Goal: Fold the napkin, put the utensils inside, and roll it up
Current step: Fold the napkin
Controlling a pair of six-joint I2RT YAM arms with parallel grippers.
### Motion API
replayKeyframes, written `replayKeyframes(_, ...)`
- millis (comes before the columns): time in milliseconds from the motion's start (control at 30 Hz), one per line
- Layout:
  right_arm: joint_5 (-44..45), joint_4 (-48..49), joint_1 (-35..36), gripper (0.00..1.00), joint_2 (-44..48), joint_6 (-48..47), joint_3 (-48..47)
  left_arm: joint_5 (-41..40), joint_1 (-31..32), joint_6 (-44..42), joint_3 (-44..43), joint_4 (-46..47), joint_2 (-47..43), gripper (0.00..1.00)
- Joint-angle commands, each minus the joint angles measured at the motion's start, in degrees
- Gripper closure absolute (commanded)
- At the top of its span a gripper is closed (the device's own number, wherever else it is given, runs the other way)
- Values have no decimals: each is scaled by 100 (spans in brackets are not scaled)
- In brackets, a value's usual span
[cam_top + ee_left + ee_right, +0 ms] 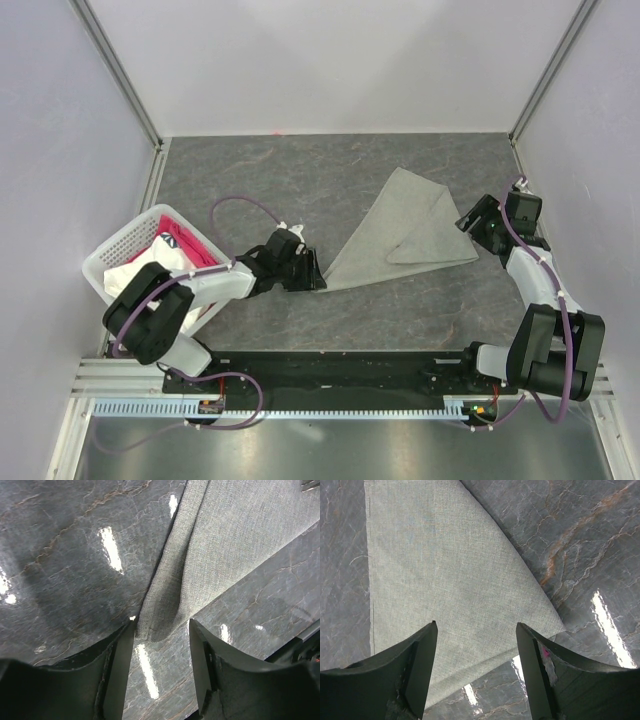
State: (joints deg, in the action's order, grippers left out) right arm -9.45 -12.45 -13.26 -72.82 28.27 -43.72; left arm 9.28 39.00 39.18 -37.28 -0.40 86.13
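Note:
The grey-green napkin lies folded over itself in a rough triangle on the dark marbled table. My left gripper sits low at its near-left corner. In the left wrist view the jaws stand open, and the napkin's narrow, creased corner reaches just between the fingertips, which do not press on it. My right gripper hovers at the napkin's right corner. It is open, with the napkin flat below it and nothing held. The utensils are out of view.
A white mesh basket stands at the left near the left arm, holding a pink cloth and a white cloth. White walls close in the table on three sides.

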Motion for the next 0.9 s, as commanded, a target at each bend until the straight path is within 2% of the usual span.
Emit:
replayKeyframes(0,-162,313,-10,27,4,126,-145,65,20,152,98,-30,115,46)
replayKeyframes(133,-197,374,-10,27,4,170,-128,48,20,169,150,-56,150,50)
replayKeyframes(233,-215,392,-2,27,4,170,-110,92,20,178,133,-65,290,56)
replayKeyframes(300,-215,392,-10,27,4,170,-110,92,20,178,124,-65,352,64)
replayKeyframes(600,-215,463,-10,27,-31,161,-5,179,20,20,-7,-144,466,78)
replayKeyframes(733,-197,489,-19,27,-22,144,22,346,20,-130,-95,-179,545,90)
replayKeyframes(767,-189,506,-10,27,-22,144,48,373,20,-147,-104,-162,563,96)
replayKeyframes(867,-197,524,-10,27,-31,135,66,443,20,-182,-139,-179,467,98)
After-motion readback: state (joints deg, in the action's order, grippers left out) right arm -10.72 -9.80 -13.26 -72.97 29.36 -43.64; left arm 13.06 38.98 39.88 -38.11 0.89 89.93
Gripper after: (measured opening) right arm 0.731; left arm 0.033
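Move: The napkin's left end lies practically between the left hand's open fingers, about 1 cm below their pads. From there, the folded-over flap's tip sits some 14 cm to the right and 7 cm ahead, and the napkin's lower right corner roughly 33 cm right and 8 cm ahead, both about 1 cm below. For the idle right hand, the left end is about 30 cm to the left, 11 cm back and 9 cm below. The napkin's left end is taken between the left hand's fingers, which close from a bit over half open to almost shut and begin to pinch the layered cloth near its tip. Meanwhile the hand sinks about 1 cm towards the table and eases roughly 1 cm to the right and slightly back, its wrist angle almost unchanged. ##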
